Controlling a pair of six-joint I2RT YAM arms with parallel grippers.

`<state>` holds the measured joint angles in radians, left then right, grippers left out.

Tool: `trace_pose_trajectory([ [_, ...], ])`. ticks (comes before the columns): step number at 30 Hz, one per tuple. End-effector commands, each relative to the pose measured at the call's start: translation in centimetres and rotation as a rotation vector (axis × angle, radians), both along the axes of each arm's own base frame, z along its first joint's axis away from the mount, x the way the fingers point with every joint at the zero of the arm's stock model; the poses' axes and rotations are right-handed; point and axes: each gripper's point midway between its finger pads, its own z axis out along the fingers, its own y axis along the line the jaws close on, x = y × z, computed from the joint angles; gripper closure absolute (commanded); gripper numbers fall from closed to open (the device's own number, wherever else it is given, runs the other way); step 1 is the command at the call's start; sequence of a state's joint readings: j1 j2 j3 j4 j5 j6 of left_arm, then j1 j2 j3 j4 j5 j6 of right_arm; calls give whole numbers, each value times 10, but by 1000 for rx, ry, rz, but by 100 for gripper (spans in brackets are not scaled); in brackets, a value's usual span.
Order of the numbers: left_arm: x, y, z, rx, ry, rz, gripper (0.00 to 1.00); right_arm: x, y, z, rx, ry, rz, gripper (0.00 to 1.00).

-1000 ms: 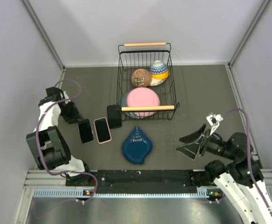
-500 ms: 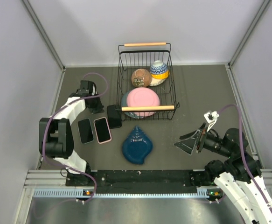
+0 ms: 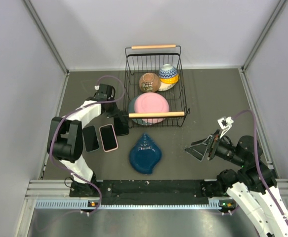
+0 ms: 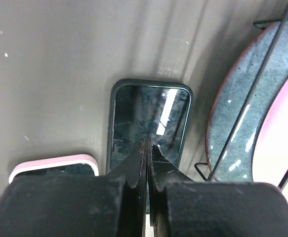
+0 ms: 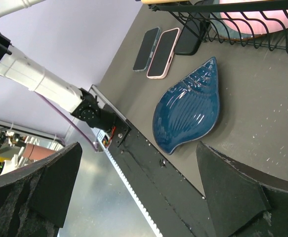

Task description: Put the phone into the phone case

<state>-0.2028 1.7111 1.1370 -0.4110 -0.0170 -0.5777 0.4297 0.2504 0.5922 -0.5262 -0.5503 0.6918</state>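
Three flat phone-shaped things lie left of the basket: a black phone [image 3: 90,138], a pink-rimmed one [image 3: 108,137], and a dark green-rimmed one [image 3: 120,122] with a glossy dark face. I cannot tell whether that last one is an empty case or holds a phone. My left gripper [image 3: 115,115] is shut and empty, its tips [image 4: 147,143] just over the dark green-rimmed piece [image 4: 148,123], with the pink rim [image 4: 55,163] beside it. My right gripper [image 3: 203,147] is open and empty, raised at the right, far from the phones [image 5: 163,52].
A wire basket [image 3: 183,94] holds a pink plate [image 3: 152,105], a brown bowl [image 3: 149,82] and a patterned bowl [image 3: 168,73]; its edge is close to the dark piece's side. A blue shell-shaped dish [image 3: 145,153] lies in front of the basket, also in the right wrist view [image 5: 185,113].
My left arm has swung from the far left of the table to the right, over the dark green-rimmed piece by the basket. My right gripper has shifted slightly forward.
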Motion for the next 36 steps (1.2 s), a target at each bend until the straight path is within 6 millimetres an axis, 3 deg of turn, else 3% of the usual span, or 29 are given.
trace_pose_trajectory([
  [1,12,-20,9,9,-55,-20,100,-2,-1,21,20,-45,-1,1],
  [14,1,-60,3,51,-14,-99,100,-7,-4,24,11,-75,4,1],
  [26,-4,-98,23,48,-43,-165,100,-7,-4,26,13,-83,-3,1],
  [30,-3,-87,27,104,-42,-131,100,-7,-4,25,11,-80,2,1],
  [36,-2,-41,45,237,-63,-20,100,-6,-3,19,3,-64,4,1],
])
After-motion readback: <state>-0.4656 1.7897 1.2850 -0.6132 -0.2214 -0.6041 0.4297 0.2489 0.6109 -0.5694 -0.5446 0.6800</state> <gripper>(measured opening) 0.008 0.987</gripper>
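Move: The near left corner of the dish rack is roughly 7 cm to the right of the left hand and 3 cm back, its wall about level with the closed fingers. The black phone lies about 4 cm back and 2 cm right, some 5 cm below; the pink-edged phone is 12 cm back, 5 cm left. From the right hand, that rack corner is about 33 cm left, 20 cm ahead and 18 cm lower. The left gripper, still shut, pushes the dish rack's left side about 7 cm right, drawing back slightly and rolling. ##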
